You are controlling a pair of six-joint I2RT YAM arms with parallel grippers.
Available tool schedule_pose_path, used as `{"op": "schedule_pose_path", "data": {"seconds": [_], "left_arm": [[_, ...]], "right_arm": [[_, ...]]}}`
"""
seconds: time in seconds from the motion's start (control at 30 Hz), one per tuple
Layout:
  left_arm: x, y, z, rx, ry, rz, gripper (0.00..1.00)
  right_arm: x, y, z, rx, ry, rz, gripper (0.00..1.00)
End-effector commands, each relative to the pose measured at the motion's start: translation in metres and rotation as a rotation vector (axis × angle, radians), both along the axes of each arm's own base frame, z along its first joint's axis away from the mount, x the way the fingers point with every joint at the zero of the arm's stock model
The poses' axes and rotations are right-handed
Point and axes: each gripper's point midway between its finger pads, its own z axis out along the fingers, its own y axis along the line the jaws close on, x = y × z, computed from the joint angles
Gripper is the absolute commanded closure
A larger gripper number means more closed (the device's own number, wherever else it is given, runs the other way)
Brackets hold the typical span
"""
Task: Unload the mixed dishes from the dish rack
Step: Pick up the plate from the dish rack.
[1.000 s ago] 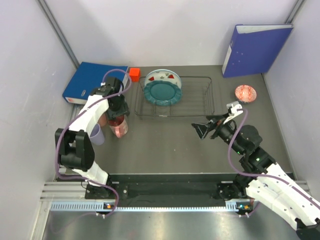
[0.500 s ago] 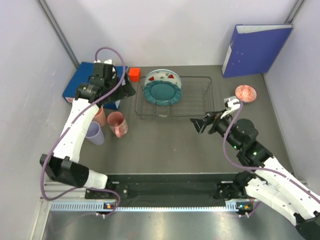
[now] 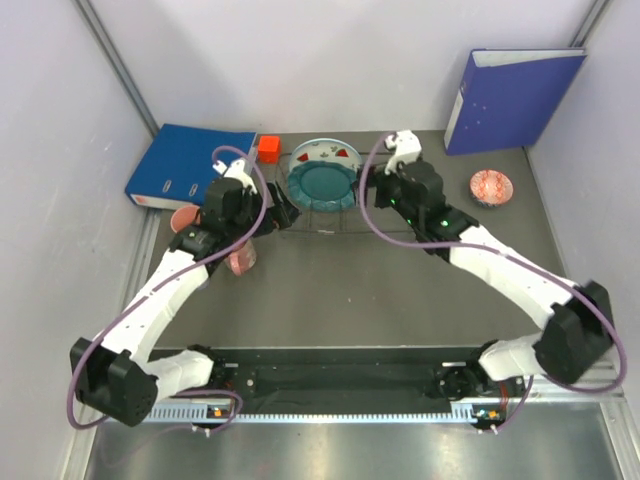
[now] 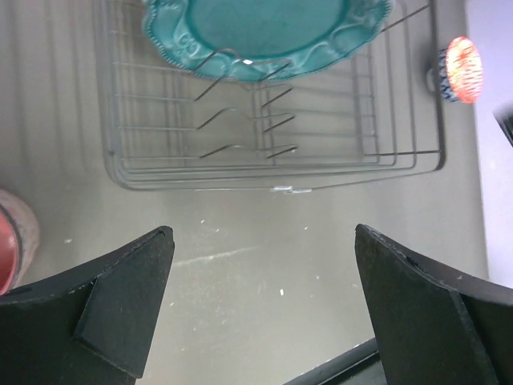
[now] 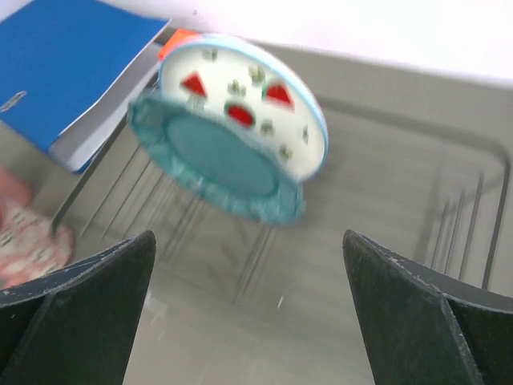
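Note:
The dish rack [image 3: 385,200] [image 4: 272,152] stands at the back middle of the table. A teal scalloped plate [image 3: 322,186] [image 4: 256,32] [image 5: 216,164] leans upright in its left end, and right behind that stands the white plate with red watermelon marks [image 3: 325,153] [image 5: 256,96]. My left gripper [image 3: 283,212] [image 4: 263,241] hovers open and empty at the rack's left near corner. Over the rack's middle, my right gripper [image 3: 368,188] [image 5: 248,241] is open and empty, facing both plates. Two salmon-pink cups [image 3: 183,218] [image 3: 240,261] stand left of the rack. The pink patterned bowl [image 3: 491,186] [image 4: 459,68] sits to its right.
A blue binder [image 3: 190,165] [image 5: 72,72] lies flat at the back left with a small red cube [image 3: 268,149] beside it. Another blue binder [image 3: 510,100] stands upright at the back right. Grey walls close in both sides.
My left gripper opened off the salmon cup, rose and swung right to the rack's corner. My right arm swung from the table's right side up over the rack.

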Motion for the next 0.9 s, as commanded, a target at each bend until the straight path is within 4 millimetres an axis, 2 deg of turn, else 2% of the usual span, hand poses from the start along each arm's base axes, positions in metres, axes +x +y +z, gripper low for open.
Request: {"op": "schedule_pose_path", "data": {"seconds": [0.0,0.03,0.07,0.1,0.13,0.2,0.23,0.27,0.3,0.37,0.4,0.43,0.5,0.53,0.6,0.63,0.8,0.83,0.87], "left_arm": [[0.012,-0.010,0.079,-0.114,-0.275,-0.022,0.01],[0.010,-0.008,0.074,-0.092,-0.252,-0.024,0.01],[0.011,-0.005,0.075,-0.069,-0.260,-0.022,0.01],[0.010,-0.005,0.075,-0.060,-0.262,-0.024,0.01],[0.009,-0.003,0.077,-0.053,-0.269,-0.024,0.01],[0.007,0.000,0.071,-0.041,-0.271,-0.019,0.01],[0.004,0.002,0.074,-0.043,-0.287,-0.013,0.01],[0.003,0.002,0.076,-0.050,-0.298,-0.012,0.01],[0.003,0.004,0.068,-0.044,-0.289,-0.007,0.01],[0.001,0.005,0.069,-0.054,-0.301,-0.001,0.01],[0.000,0.005,0.063,-0.051,-0.294,-0.001,0.01],[0.000,0.005,0.061,-0.051,-0.290,-0.001,0.01],[0.000,0.004,0.055,-0.056,-0.278,-0.003,0.01],[-0.001,0.002,0.052,-0.061,-0.271,-0.014,0.01],[-0.001,-0.001,0.049,-0.076,-0.262,-0.021,0.01],[-0.002,-0.003,0.046,-0.086,-0.254,-0.031,0.01],[-0.003,-0.007,0.036,-0.086,-0.233,-0.050,0.01],[-0.003,-0.006,0.036,-0.083,-0.238,-0.049,0.01],[-0.003,-0.005,0.035,-0.077,-0.237,-0.045,0.01]], "right_arm": [[0.038,0.019,0.045,-0.088,-0.180,0.020,0.01],[0.044,0.024,0.062,-0.124,-0.234,0.050,0.00],[0.048,0.029,0.064,-0.157,-0.252,0.074,0.00],[0.056,0.033,0.056,-0.210,-0.259,0.091,0.00],[0.059,0.038,0.064,-0.272,-0.312,0.135,0.00],[0.070,0.041,0.051,-0.362,-0.328,0.161,0.02],[0.072,0.043,0.052,-0.411,-0.352,0.204,0.04],[0.075,0.043,0.049,-0.433,-0.354,0.228,0.08],[0.084,0.036,0.042,-0.451,-0.338,0.226,0.11],[0.089,0.036,0.044,-0.431,-0.326,0.287,0.23],[0.097,0.022,0.043,-0.417,-0.314,0.286,0.26],[0.093,0.028,0.045,-0.372,-0.316,0.353,0.28],[0.097,0.017,0.051,-0.338,-0.329,0.370,0.32],[0.089,0.025,0.053,-0.296,-0.335,0.443,0.33],[0.089,0.023,0.054,-0.272,-0.338,0.482,0.34],[0.083,0.029,0.057,-0.249,-0.347,0.540,0.33],[0.075,0.042,0.052,-0.230,-0.379,0.660,0.30],[0.070,0.044,0.041,-0.215,-0.368,0.683,0.29],[0.068,0.046,0.040,-0.205,-0.381,0.688,0.29]]}}
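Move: Some 10 cm ahead of the right hand, 12 cm to its left and about 16 cm below it, the teal plate stands in the rack. The watermelon plate stands upright about 5 cm farther out, directly behind the teal one, and the orange block lies about 14 cm left of the teal plate and 12 cm beyond it. From the left hand the teal plate is some 14 cm ahead, 8 cm right and 13 cm lower. Reaching about 10 cm forward above the rack, the right hand comes up beside the plates' right edges, swaying left, right and a little left again before easing back a centimetre or so. Its wrist swings some 30 degrees counter-clockwise, tilting up and rolling, while the open fingers close partway on nothing. The open left hand rises about 5 cm, sinks halfway back and tips up slightly. ##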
